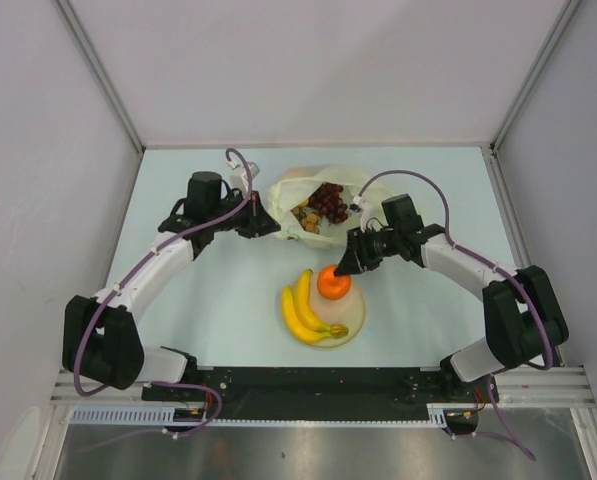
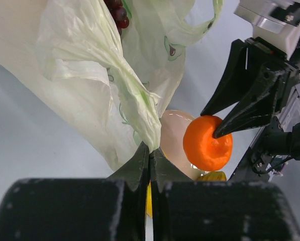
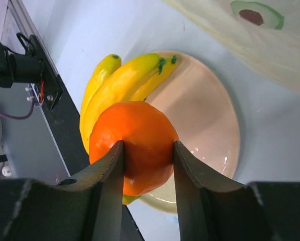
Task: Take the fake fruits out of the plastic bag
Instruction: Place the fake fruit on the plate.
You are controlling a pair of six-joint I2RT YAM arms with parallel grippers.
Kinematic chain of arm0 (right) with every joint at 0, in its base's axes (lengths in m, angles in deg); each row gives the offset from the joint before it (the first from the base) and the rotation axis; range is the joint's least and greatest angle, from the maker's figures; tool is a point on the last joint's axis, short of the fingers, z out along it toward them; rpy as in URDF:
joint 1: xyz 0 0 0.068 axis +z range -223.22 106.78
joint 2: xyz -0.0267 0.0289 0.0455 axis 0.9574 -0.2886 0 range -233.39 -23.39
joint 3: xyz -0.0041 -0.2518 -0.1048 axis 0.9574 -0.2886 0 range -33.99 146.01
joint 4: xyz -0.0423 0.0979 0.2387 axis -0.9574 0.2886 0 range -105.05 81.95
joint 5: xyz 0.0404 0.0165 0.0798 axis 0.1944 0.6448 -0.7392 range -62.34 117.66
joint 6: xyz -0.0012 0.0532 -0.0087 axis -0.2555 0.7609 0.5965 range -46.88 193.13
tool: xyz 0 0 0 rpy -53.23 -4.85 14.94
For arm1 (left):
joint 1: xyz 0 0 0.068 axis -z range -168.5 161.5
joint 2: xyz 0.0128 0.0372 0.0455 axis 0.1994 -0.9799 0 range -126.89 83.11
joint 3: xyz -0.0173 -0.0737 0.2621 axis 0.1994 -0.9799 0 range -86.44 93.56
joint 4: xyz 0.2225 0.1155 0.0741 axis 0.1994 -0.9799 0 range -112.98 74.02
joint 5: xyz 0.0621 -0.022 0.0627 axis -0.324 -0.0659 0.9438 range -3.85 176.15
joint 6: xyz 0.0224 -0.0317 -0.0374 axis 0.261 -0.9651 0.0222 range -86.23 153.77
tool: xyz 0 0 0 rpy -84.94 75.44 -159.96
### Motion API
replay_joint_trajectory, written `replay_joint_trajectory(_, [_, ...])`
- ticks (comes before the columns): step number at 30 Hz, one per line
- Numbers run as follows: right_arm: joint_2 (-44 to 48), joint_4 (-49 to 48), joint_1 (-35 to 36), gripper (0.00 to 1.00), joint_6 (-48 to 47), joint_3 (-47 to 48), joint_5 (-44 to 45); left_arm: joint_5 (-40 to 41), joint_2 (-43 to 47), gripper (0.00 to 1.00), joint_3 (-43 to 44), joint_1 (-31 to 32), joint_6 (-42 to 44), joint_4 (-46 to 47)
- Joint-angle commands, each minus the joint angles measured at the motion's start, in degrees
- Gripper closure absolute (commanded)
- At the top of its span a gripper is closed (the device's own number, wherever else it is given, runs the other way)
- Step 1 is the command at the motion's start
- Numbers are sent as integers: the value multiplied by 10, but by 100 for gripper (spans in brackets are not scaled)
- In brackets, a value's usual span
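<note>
The pale yellow-green plastic bag (image 1: 313, 195) lies at the back middle of the table, its mouth open toward the arms. Dark purple grapes (image 1: 327, 201) and small brown bits (image 1: 307, 220) show inside it. My left gripper (image 1: 271, 226) is shut on a fold of the bag's edge (image 2: 144, 113). My right gripper (image 3: 148, 150) is shut on the orange (image 3: 132, 145), holding it just above the cream plate (image 1: 353, 325). Yellow bananas (image 1: 303, 310) lie on the plate's left side. In the left wrist view the orange (image 2: 207, 143) hangs between the right fingers over the plate (image 2: 175, 135).
The black rail (image 1: 318, 385) with both arm bases runs along the near edge. White walls close the table at the back and sides. Bare table surface (image 1: 208, 300) lies left of the plate.
</note>
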Motion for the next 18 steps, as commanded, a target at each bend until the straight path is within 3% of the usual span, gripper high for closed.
replay_joint_trajectory(1, [-31, -77, 5, 67, 54, 0, 17, 7, 32, 97, 4, 4, 22, 3])
replay_joint_trajectory(18, [-132, -106, 44, 67, 43, 30, 64, 4, 45, 96, -15, 3, 20, 9])
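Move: The orange is already in the right gripper; the plate it goes to has its middle some 9 cm below that hand, about 2 cm to the left and 1 cm back. The bananas lie on the plate's left half, roughly 6 cm left of the hand and 2 cm back; the bag's middle is about 20 cm straight ahead. From the left hand, the plate's middle is about 8 cm back, 10 cm right and 18 cm below. Lower the right gripper about 5 cm with the orange still pinched, drifting some 2 cm left so the fruit comes down onto the plate's open part, close against the right side of the bananas. Let the wrist roll only slightly and keep the grip. Hold the bag's edge up with the shut left gripper, staying nearly in place. ##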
